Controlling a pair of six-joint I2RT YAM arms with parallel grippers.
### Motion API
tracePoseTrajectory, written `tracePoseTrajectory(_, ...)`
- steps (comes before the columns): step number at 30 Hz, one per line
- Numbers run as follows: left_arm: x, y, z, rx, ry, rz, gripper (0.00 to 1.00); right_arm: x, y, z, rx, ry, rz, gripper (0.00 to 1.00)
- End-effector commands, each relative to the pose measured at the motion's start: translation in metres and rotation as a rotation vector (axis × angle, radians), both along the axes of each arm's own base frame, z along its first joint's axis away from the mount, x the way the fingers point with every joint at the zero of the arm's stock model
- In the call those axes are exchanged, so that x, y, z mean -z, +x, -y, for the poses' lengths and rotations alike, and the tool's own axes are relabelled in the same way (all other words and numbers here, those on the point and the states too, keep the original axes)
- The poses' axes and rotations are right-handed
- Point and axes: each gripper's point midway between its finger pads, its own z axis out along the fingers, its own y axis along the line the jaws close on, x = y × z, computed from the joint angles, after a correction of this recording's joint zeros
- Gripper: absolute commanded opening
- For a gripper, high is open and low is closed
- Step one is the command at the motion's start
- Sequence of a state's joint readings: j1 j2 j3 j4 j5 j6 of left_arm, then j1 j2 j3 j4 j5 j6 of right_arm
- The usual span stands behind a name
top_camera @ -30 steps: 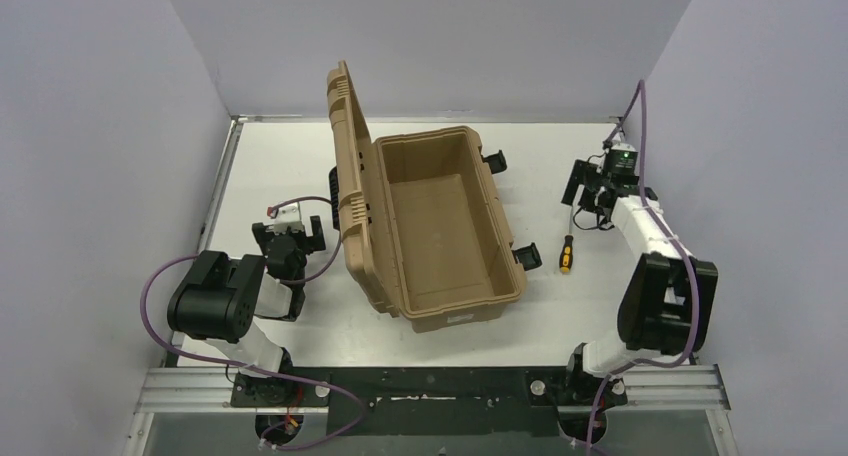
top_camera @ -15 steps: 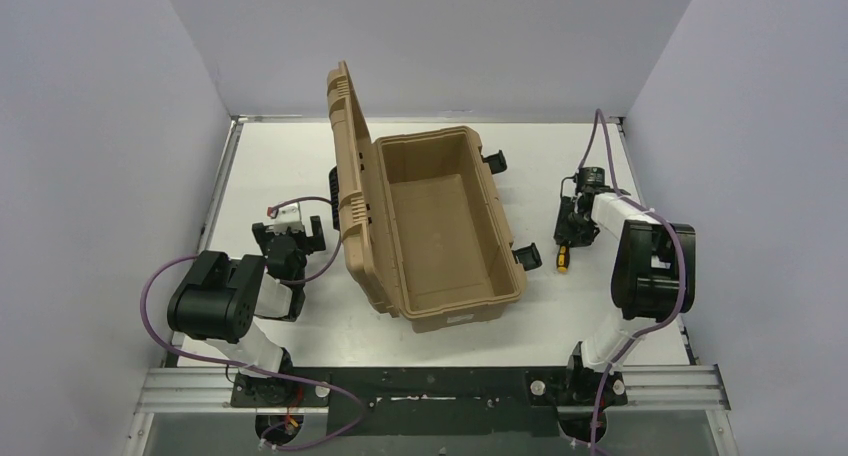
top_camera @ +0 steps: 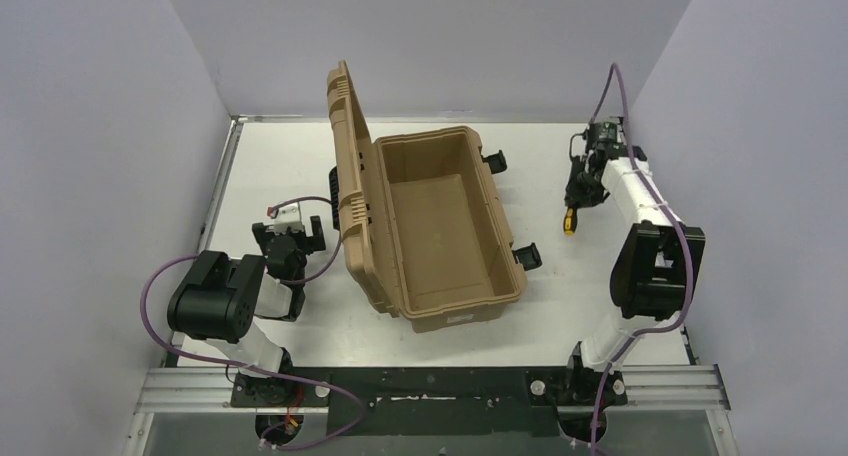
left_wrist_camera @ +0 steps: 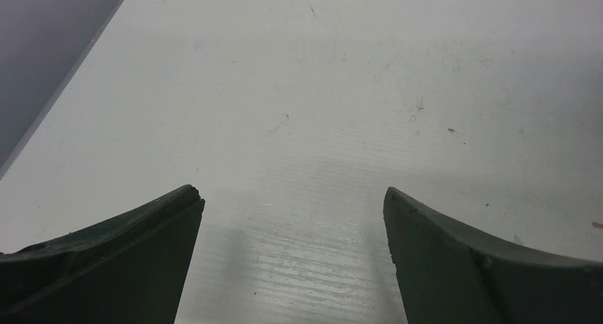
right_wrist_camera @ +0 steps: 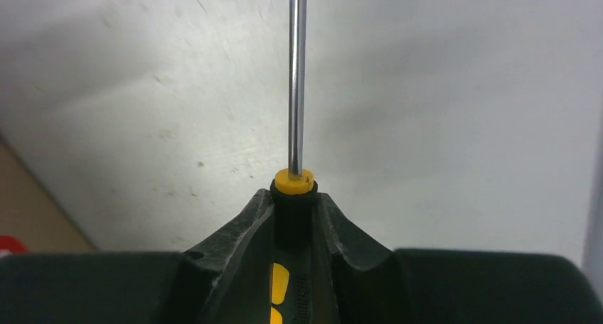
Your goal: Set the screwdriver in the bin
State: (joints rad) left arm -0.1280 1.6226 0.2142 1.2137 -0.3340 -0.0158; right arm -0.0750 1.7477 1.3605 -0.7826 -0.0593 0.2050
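Observation:
The screwdriver [top_camera: 570, 219] is clamped in my right gripper [top_camera: 576, 198] and is lifted off the table, right of the bin. In the right wrist view the gripper [right_wrist_camera: 294, 200] is shut on the black-and-yellow handle, and the silver shaft [right_wrist_camera: 296, 89] sticks out past the fingertips. The tan bin [top_camera: 450, 138] stands open in the middle of the table, its ribbed lid [top_camera: 348, 156] upright on the left side, and its inside shows nothing in it. My left gripper [top_camera: 288, 238] rests left of the bin, open and empty [left_wrist_camera: 291, 196].
Black latches [top_camera: 527, 256] hang from the bin's right wall, towards the right arm. A corner of the tan bin [right_wrist_camera: 25, 196] shows at the left edge of the right wrist view. Grey walls close the table on three sides.
My right gripper came down onto the screwdriver lying on the table, shut on its handle, and lifted it up and towards the back.

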Motion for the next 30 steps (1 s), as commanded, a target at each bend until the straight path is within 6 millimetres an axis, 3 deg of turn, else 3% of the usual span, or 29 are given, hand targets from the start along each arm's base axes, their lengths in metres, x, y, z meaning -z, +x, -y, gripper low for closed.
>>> tracePoseTrajectory(1,-0.017,0.011,0.0,0.003,-0.01,0.063,0.97,-0.096,0.019,-0.005,-0.019,-0.053,0.143,0.0)
tracePoseTrajectory(3,-0.017,0.011,0.0,0.002,-0.01,0.062,0.97,-0.132,0.032,-0.025,-0.054,-0.051,0.212,0.0)
tracePoseTrajectory(8,-0.017,0.011,0.0,0.004,-0.01,0.062,0.97,-0.185,0.051,-0.103,-0.177,0.06,0.347,0.0)
tracePoseTrajectory(11,-0.017,0.011,0.0,0.005,-0.012,0.061,0.97,-0.201,0.053,-0.163,-0.282,0.134,0.401,0.0)
tracePoseTrajectory(13,-0.017,0.011,0.0,0.005,-0.011,0.061,0.97,-0.2,0.05,-0.199,-0.351,0.154,0.407,0.0)
tracePoseTrajectory(16,-0.018,0.011,0.0,0.004,-0.012,0.062,0.97,-0.179,0.041,-0.246,-0.436,0.164,0.381,0.0)
tracePoseTrajectory(20,-0.017,0.011,0.0,0.004,-0.014,0.062,0.97,-0.12,0.019,-0.288,-0.517,0.197,0.254,0.0)
tracePoseTrajectory(25,-0.017,0.011,0.001,0.006,-0.013,0.061,0.97,-0.05,-0.005,-0.314,-0.587,0.159,0.138,0.0)
tracePoseTrajectory(30,-0.018,0.011,0.001,0.005,-0.015,0.062,0.97,0.011,-0.021,-0.318,-0.599,0.125,0.03,0.0)
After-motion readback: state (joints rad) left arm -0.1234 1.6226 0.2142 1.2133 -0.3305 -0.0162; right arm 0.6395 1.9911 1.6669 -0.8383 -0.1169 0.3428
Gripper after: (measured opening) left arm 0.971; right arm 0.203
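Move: The right hand already holds the screwdriver by its handle, about 9 cm above the table. The bin's middle lies some 29 cm to its left, 3 cm back and slightly lower. On the way, the bin's far latch is about 17 cm left and 10 cm ahead, the near latch some 10 cm left and 9 cm back. From the left hand, the bin is about 36 cm right and 2 cm back. Keeping its pinch on the screwdriver's handle, the right hand swings up and left in a high arc, climbing about 20 cm to carry the screwdriver over the bin's right wall. It ends some 30 cm left, having sunk back to its starting height, now inside the bin and drawn back a little, with the wrist turned about 35 degrees counter-clockwise. ##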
